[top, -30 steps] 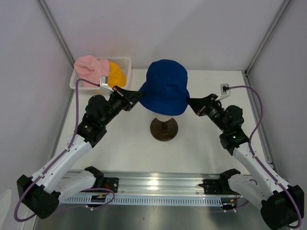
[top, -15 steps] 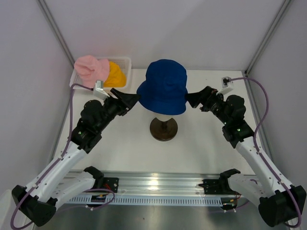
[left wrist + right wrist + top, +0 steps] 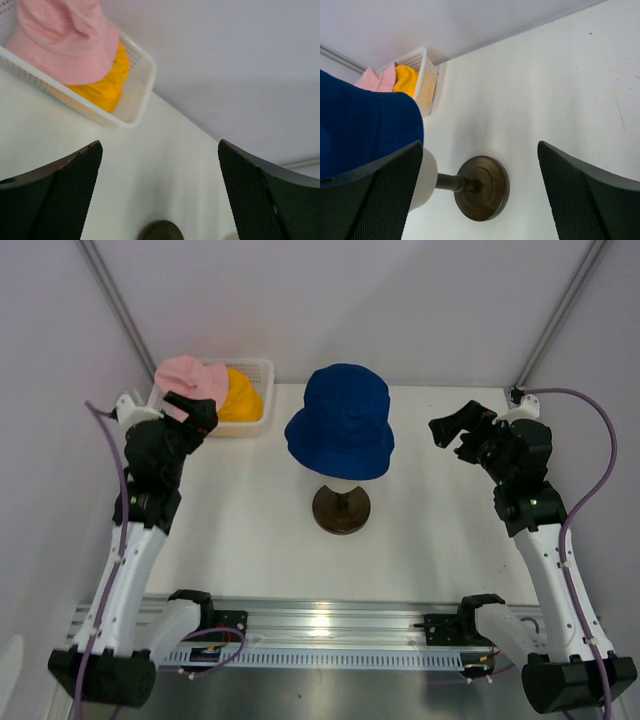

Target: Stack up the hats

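Observation:
A dark blue hat point(image 3: 340, 435) sits on the cream mannequin head point(image 3: 422, 180), whose dark stand point(image 3: 341, 508) is at the table's middle. The pink hat point(image 3: 190, 380) and the yellow-orange hat point(image 3: 240, 395) lie together in a white mesh basket point(image 3: 262, 368) at the back left. My left gripper point(image 3: 192, 412) hangs open just in front of that basket, nothing between its fingers. To the right of the blue hat my right gripper point(image 3: 452, 433) is open too, apart from the brim. The left wrist view shows the pink hat point(image 3: 65, 40) over the yellow-orange hat point(image 3: 102, 85).
White walls with metal corner posts close in the table at the back and both sides. The stand's round base point(image 3: 482, 187) rests on the white tabletop. A metal rail point(image 3: 320, 635) carrying the arm bases runs along the near edge.
Both grippers have opened and let go of the dark blue hat's brim. Each arm has drawn back outward, left toward the basket, right toward the right wall. The hat stays on the head.

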You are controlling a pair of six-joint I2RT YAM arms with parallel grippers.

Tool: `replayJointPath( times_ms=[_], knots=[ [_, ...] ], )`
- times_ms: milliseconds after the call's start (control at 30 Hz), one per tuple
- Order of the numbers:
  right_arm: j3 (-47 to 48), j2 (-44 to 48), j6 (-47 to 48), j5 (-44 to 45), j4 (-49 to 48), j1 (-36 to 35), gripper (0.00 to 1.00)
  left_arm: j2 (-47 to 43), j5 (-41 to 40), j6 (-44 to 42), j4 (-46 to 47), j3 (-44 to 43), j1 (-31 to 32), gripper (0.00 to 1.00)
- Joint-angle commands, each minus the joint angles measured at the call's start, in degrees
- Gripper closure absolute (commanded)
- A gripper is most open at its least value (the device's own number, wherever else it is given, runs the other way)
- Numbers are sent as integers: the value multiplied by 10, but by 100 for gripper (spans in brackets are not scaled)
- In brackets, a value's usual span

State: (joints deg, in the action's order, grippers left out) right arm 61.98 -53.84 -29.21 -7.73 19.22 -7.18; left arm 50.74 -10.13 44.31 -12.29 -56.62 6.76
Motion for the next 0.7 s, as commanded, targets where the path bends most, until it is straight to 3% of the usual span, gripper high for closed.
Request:
replayJointPath(
  times_ms=[0, 100, 133, 200, 267, 467, 667],
  knots=[
    [-10, -11, 15, -16, -6, 7, 1, 107, 15, -77, 24, -55, -45, 0],
    [-16, -22, 20, -18, -26, 7, 1, 229, 27, -110, 10, -146, -99, 1],
    [-15, -26, 21, -12, -30, 7, 1, 260, 27, -119, 2, -214, -105, 0],
    [-19, -32, 28, -6, -49, 6, 0, 360, 14, -164, -25, -266, -106, 0],
    [-21, -38, 33, 3, -70, 8, 0, 461, 10, -203, -64, -382, -106, 0],
    [-12, -73, 46, 41, -102, 10, 1, 664, -27, -248, -134, -633, -106, 1],
    [7, -103, 54, 42, -101, 16, 1, 731, -92, -236, -161, -693, -106, 1]
  ],
)
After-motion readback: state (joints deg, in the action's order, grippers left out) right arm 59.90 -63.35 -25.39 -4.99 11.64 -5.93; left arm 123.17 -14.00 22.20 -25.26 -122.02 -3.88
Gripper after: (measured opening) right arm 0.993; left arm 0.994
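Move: From the left hand, the pink hat in the white basket lies about 32 cm ahead, 15 cm to the left and 25 cm below. The yellow hat shares the basket, some 30 cm ahead, 1 cm left and 28 cm down from that hand. The blue hat sits on the mannequin head, about 26 cm to its right, 2 cm back and near hand height. From the right hand, the pink hat is around 34 cm ahead, 61 cm left and 25 cm below. Forward in one fast sweep of nearly 30 cm, the left hand bears about 10 cm left and sinks some 10 cm towards the pink hat, tipping down and rolling its left side up by roughly 25 degrees each; its open fingers stop short, above the hat. The right hand, empty and open, drifts forward and down a little. ##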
